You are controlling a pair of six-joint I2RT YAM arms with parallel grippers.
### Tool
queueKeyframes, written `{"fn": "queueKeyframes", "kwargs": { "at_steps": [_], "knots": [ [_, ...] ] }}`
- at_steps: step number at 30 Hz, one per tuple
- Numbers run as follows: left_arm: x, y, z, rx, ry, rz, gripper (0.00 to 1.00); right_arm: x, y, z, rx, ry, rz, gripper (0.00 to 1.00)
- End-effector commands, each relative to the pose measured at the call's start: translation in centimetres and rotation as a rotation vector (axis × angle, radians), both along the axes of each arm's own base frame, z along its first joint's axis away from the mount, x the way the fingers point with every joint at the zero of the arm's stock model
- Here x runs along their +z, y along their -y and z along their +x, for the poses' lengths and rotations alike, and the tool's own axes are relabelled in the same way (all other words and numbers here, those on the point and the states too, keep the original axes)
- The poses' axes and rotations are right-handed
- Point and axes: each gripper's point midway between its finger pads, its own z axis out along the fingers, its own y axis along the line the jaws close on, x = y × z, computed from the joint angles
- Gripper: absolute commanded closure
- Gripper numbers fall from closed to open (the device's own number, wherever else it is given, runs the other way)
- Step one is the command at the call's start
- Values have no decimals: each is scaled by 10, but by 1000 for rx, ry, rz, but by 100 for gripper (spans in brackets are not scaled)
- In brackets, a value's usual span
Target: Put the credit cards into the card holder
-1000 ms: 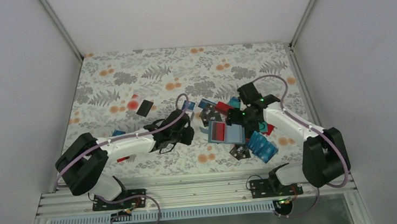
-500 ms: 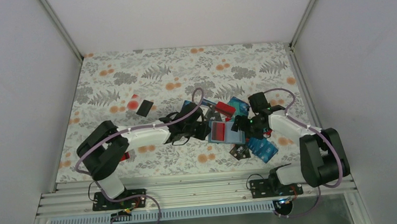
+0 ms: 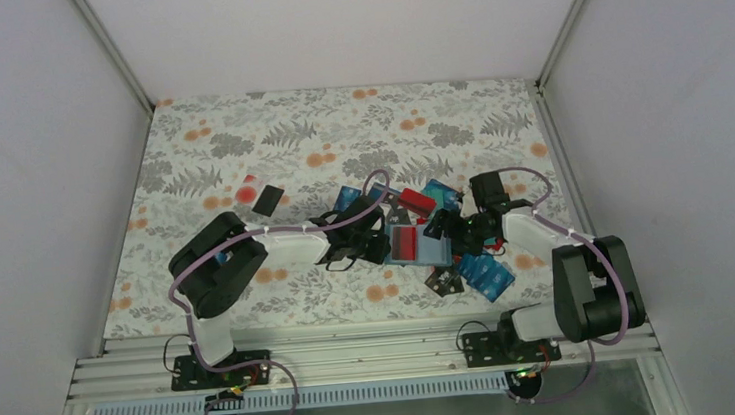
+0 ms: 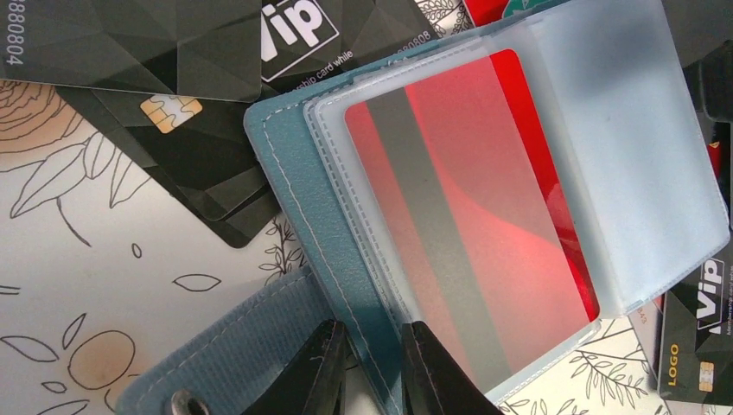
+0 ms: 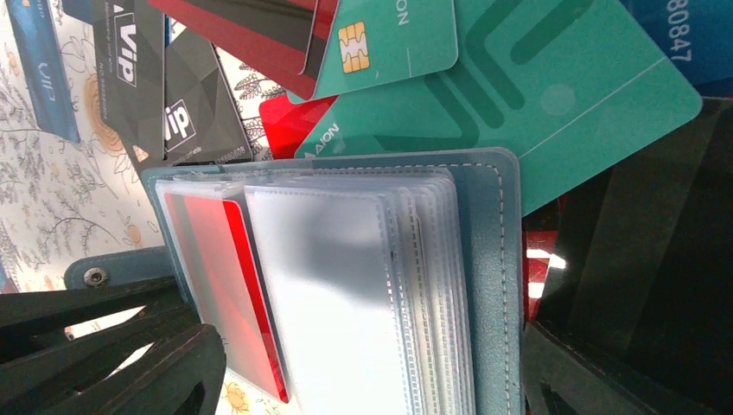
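Observation:
The teal-blue card holder (image 3: 435,252) lies open in the middle of the table, its clear sleeves fanned out (image 5: 346,294). One red credit card (image 4: 467,216) sits inside the front sleeve. My left gripper (image 4: 373,346) is shut on the holder's left cover edge, beside the snap strap (image 4: 199,363). Wide open, my right gripper (image 5: 372,380) straddles the holder from the right, one finger on each side. Loose credit cards lie around it: black ones (image 4: 130,52), teal ones (image 5: 519,86) and blue ones (image 3: 487,275).
A red card and a black card (image 3: 260,195) lie apart at the left on the flowered cloth (image 3: 237,139). More cards are stacked behind the holder (image 3: 423,198). White walls close in the table on three sides.
My left arm has reached right, from the middle left to the holder's left edge. The right gripper has dropped nearer and lower over the holder's right side.

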Motion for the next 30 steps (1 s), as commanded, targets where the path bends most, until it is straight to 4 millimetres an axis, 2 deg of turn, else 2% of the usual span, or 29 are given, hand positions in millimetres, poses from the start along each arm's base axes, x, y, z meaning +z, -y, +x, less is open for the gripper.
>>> {"fn": "queueKeyframes", "kwargs": {
  "at_steps": [1, 18, 30],
  "knots": [
    [-11, 3, -4, -21, -6, 9, 83, -1, -12, -10, 49, -21, 87, 14],
    [-16, 3, -8, -18, -12, 6, 83, 66, -30, 3, 96, 131, 219, 18],
    [-9, 5, -6, -15, -1, -10, 83, 76, -55, 3, 162, 138, 345, 18]
  ]
}}
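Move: The open card holder's right half, its cover with the clear pages, lies about 2 cm below the right hand and 1 cm to its left; the wide-open fingers straddle it. The pocketed red card is level with that hand, 8 cm left; the two black cards nearer the base lie 9 cm back and 1 cm left. The holder's left edge is right under the left fingertips, the black VIP cards some 8 cm ahead and 2 cm right. Its outer finger against the right cover's edge, the right hand carries cover and clear pages upward, nearly 7 cm, and about 4 cm left towards the red-card pocket, barely moving at first and then sweeping up faster. The wrist rolls some 15 degrees so the fingers point more to the left, staying wide open. The left fingertips keep holding down the holder's left edge. ##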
